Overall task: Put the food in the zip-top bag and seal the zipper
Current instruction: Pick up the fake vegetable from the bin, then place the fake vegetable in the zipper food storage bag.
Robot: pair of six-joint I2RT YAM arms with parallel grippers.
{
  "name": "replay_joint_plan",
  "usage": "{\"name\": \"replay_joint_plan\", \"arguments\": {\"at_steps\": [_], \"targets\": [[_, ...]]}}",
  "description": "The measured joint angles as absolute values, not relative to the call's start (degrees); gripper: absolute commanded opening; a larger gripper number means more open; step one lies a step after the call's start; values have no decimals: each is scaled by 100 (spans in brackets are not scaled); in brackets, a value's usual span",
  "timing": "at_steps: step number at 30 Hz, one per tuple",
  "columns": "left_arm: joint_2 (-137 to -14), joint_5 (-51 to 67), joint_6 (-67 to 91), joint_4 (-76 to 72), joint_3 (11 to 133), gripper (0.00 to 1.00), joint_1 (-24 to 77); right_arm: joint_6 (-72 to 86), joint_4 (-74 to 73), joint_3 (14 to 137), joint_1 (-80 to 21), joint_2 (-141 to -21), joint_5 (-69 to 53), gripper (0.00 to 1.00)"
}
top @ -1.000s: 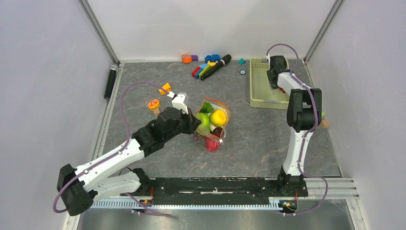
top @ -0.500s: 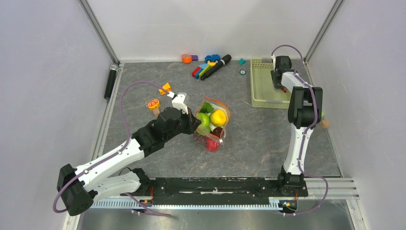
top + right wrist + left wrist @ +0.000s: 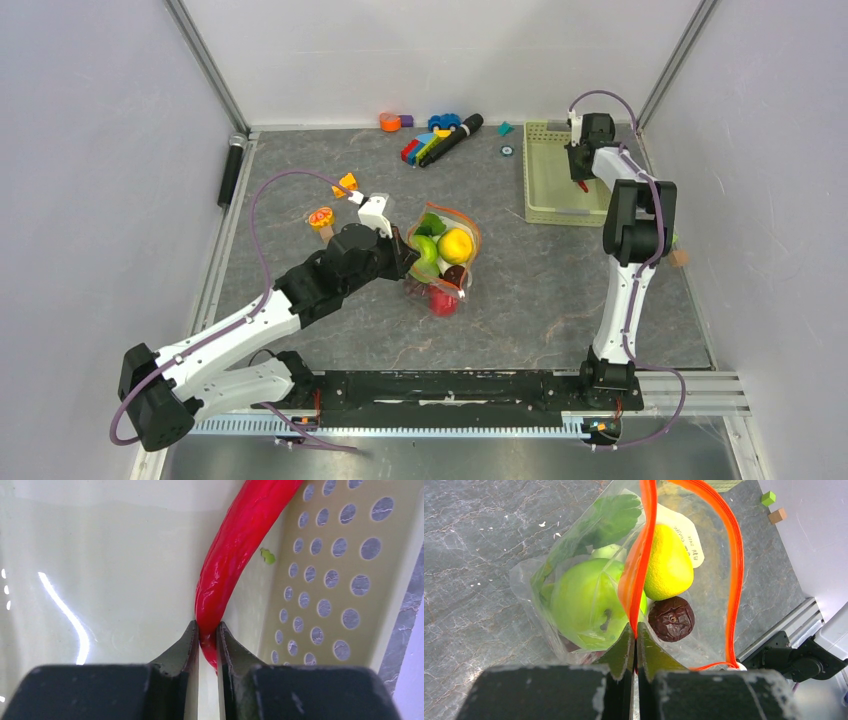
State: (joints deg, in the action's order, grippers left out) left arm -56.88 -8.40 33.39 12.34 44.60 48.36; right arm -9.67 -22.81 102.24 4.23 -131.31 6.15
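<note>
The clear zip-top bag (image 3: 443,258) lies mid-table with its mouth open. Inside it are a green apple (image 3: 584,602), a yellow fruit (image 3: 667,562), a dark wrinkled fruit (image 3: 671,618) and a green leaf (image 3: 609,517). My left gripper (image 3: 634,630) is shut on the red-orange zipper strip (image 3: 640,555) of the near mouth edge. The white slider tab (image 3: 734,666) sits at the strip's end. My right gripper (image 3: 207,632) is shut on the red chili (image 3: 235,545) and holds it in the pale green basket (image 3: 543,180); the chili also shows in the top view (image 3: 581,184).
Coloured blocks and a black marker (image 3: 440,135) lie at the back. An orange-slice toy (image 3: 321,217) and yellow pieces (image 3: 347,183) lie left of the bag. A green cube (image 3: 768,498) and a tan cube (image 3: 777,515) sit by the right wall.
My right gripper has moved a little toward the back right of the basket and now holds the red chili. The left arm and the bag have not moved.
</note>
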Motion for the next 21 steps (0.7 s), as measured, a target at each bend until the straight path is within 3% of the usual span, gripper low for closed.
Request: {"name": "replay_joint_plan", "arguments": {"at_steps": [8, 21], "targets": [[-5684, -843, 3339, 1234, 4460, 3, 4836, -701, -2182, 9487, 423, -12503, 189, 0], [-5684, -843, 3339, 1234, 4460, 3, 4836, -3, -1275, 7957, 414, -9701, -1900, 0]]}}
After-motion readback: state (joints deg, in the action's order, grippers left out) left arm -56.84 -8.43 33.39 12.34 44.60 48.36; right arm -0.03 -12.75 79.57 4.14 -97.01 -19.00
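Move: The chili, already pinched near its near end by the right fingers, lies on the bin floor with its middle about 4 cm ahead and 1 cm to the right of that hand. The bag mouth, where it is to go, lies some 30 cm back, 33 cm left and 14 cm higher; the bin's middle is about 3 cm left and 1 cm ahead, a small ring roughly 17 cm left and 8 cm ahead. From the left hand the bag mouth lies about 3 cm ahead, 6 cm right, slightly lower. The chili, kept in the right fingers' steady pinch, first slips a few centimetres back and left with the hand, still low in the bin, then goes steeply up, about 18 cm in all, while drifting some 9 cm left and 6 cm back towards the bag. The wrist swings the fingertips up and forward, raises its left side by roughly 20 degrees and turns a little counter-clockwise. The left hand stays put, gripping the bag's orange rim. ##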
